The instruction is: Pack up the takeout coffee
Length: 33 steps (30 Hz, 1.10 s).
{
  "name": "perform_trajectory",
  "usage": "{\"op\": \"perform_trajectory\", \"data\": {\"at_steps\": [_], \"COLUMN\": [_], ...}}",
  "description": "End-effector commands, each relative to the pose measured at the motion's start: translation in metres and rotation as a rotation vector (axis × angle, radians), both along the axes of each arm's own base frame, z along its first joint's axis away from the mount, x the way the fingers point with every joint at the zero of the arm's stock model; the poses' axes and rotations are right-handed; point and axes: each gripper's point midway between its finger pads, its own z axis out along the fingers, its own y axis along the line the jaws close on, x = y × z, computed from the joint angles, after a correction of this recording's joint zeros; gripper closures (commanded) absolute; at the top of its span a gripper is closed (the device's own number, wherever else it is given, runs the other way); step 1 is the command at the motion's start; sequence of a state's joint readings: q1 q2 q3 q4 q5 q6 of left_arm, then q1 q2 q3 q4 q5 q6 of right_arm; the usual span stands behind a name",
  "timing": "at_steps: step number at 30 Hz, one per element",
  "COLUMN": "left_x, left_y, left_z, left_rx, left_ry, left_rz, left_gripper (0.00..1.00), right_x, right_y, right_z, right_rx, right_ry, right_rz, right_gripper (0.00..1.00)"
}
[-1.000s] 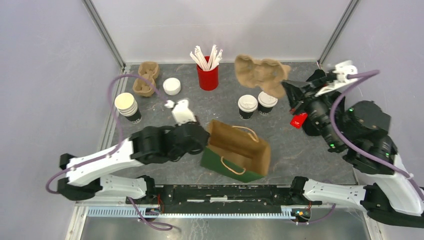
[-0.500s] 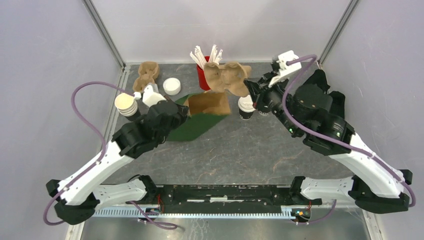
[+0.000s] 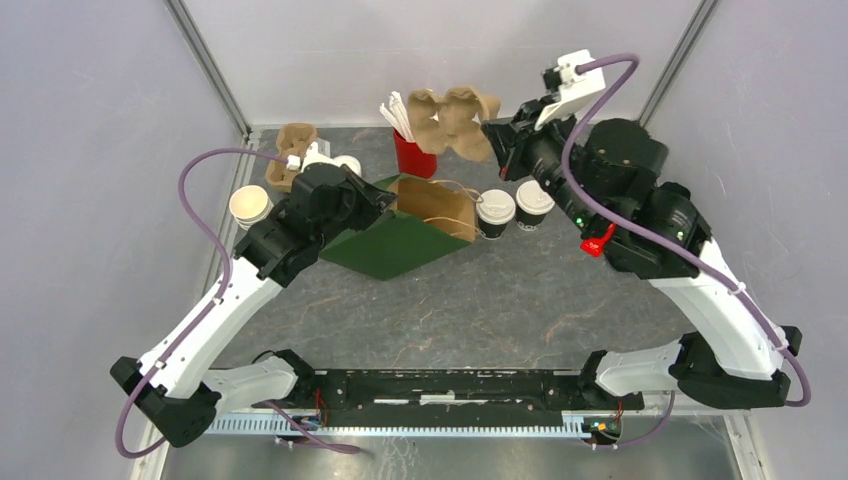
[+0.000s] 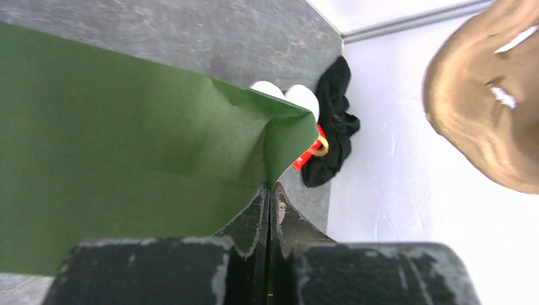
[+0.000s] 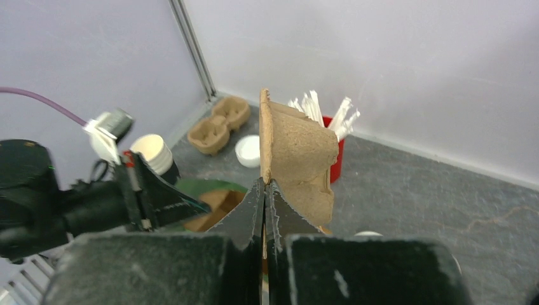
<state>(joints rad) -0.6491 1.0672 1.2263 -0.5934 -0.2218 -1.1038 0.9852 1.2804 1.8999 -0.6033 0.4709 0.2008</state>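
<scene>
Two takeout coffee cups [image 3: 495, 211] [image 3: 533, 203], black with white lids, stand upright side by side right of centre. My left gripper [image 3: 378, 203] is shut on the edge of a green paper bag [image 3: 395, 245]. The bag's brown mouth [image 3: 432, 200] faces the cups. In the left wrist view the fingers [image 4: 268, 188] pinch the green bag [image 4: 127, 146], with the cup lids [image 4: 304, 99] just past its corner. My right gripper [image 3: 492, 135] is shut on a brown pulp cup carrier [image 3: 452, 118], held in the air above the bag's far side. The right wrist view shows that carrier [image 5: 297, 152] clamped on edge.
A red holder [image 3: 413, 156] of white sticks stands at the back, just below the held carrier. More pulp carriers [image 3: 292, 152] and a stack of white lids [image 3: 349, 162] sit at the back left. A stack of lidless cups [image 3: 250, 207] stands beside my left arm.
My left arm has swung the bag from the near centre a little back and left and laid it with its mouth toward the cups. My right arm carried the carrier leftward, over the red holder.
</scene>
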Motion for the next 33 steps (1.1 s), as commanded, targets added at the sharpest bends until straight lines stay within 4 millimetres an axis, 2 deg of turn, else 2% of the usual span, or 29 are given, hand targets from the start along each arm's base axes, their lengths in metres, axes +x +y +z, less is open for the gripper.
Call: {"op": "perform_trajectory", "data": {"at_steps": [1, 5, 7, 11, 14, 16, 18, 21, 23, 26, 27, 30, 32, 33], "left_x": [-0.012, -0.025, -0.028, -0.027, -0.024, -0.024, -0.026, -0.033, -0.037, -0.046, -0.049, -0.058, -0.062, -0.064], "left_y": [-0.018, -0.025, -0.024, -0.017, -0.008, -0.001, 0.001, 0.005, 0.006, 0.012, 0.016, 0.025, 0.026, 0.024], "left_z": [0.038, 0.04, 0.037, 0.002, -0.024, -0.038, -0.044, -0.055, -0.051, -0.038, -0.031, 0.008, 0.038, 0.053], "left_rx": [-0.067, -0.197, -0.202, -0.159, -0.135, -0.122, -0.121, -0.067, -0.045, -0.01, 0.002, 0.01, -0.011, -0.031], "left_ry": [-0.047, -0.027, -0.02, 0.032, 0.056, 0.074, 0.063, 0.084, 0.069, 0.044, 0.03, -0.058, -0.127, -0.164], "left_rz": [-0.128, -0.157, -0.161, -0.128, -0.083, -0.052, -0.065, -0.092, -0.121, -0.144, -0.15, -0.165, -0.18, -0.194], "left_gripper": [0.98, 0.98, 0.98, 0.98, 0.98, 0.98, 0.97, 0.86, 0.75, 0.39, 0.31, 0.11, 0.02, 0.01], "right_x": [-0.014, -0.026, -0.031, -0.041, -0.05, -0.054, -0.056, -0.055, -0.055, -0.054, -0.054, -0.052, -0.052, -0.052], "right_y": [-0.02, -0.036, -0.041, -0.048, -0.042, -0.036, -0.03, -0.023, -0.019, -0.015, -0.013, -0.011, -0.008, -0.007], "right_z": [0.033, 0.04, 0.041, 0.044, 0.042, 0.034, 0.022, 0.008, 0.005, 0.003, 0.001, -0.005, -0.004, -0.004], "right_rx": [0.055, 0.095, 0.115, 0.181, 0.228, 0.243, 0.251, 0.287, 0.314, 0.345, 0.352, 0.371, 0.38, 0.384], "right_ry": [-0.04, -0.033, -0.026, 0.003, 0.04, 0.072, 0.1, 0.119, 0.127, 0.142, 0.146, 0.156, 0.16, 0.165], "right_rz": [0.006, 0.008, 0.014, 0.027, 0.085, 0.117, 0.136, 0.153, 0.16, 0.166, 0.168, 0.163, 0.173, 0.178], "right_gripper": [1.0, 1.0, 1.0, 1.0, 1.0, 1.0, 1.0, 1.0, 1.0, 1.0, 1.0, 1.0, 1.0, 1.0]}}
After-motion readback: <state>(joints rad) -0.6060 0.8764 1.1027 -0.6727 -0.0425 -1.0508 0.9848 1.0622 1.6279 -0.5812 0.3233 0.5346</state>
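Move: The left fingers already hold the rim of the slanted paper bag, whose middle is about 2 cm back, 4 cm to the right and some 11 cm below them; the red straw cup stands about 21 cm ahead and 4 cm right, the white lids 18 cm ahead and 13 cm left. The right hand already grips the cup carrier, with the bag level fore and aft, about 9 cm left and 31 cm below, and the nearest lidded coffee 9 cm ahead, 7 cm right. The left hand, still pinching the bag's rim, eases slightly right and back, then sinks about 9 cm to set the bag on the table, opens wide to let go of the rim, and lifts away about 5 cm while drawing back. The right hand keeps its grip on the carrier and brings it back about 5 cm, first rising and swinging out to the right, then returning left and sinking some 7 cm as the wrist rolls left side up and tips down, so the carrier comes over the bag's mouth. ##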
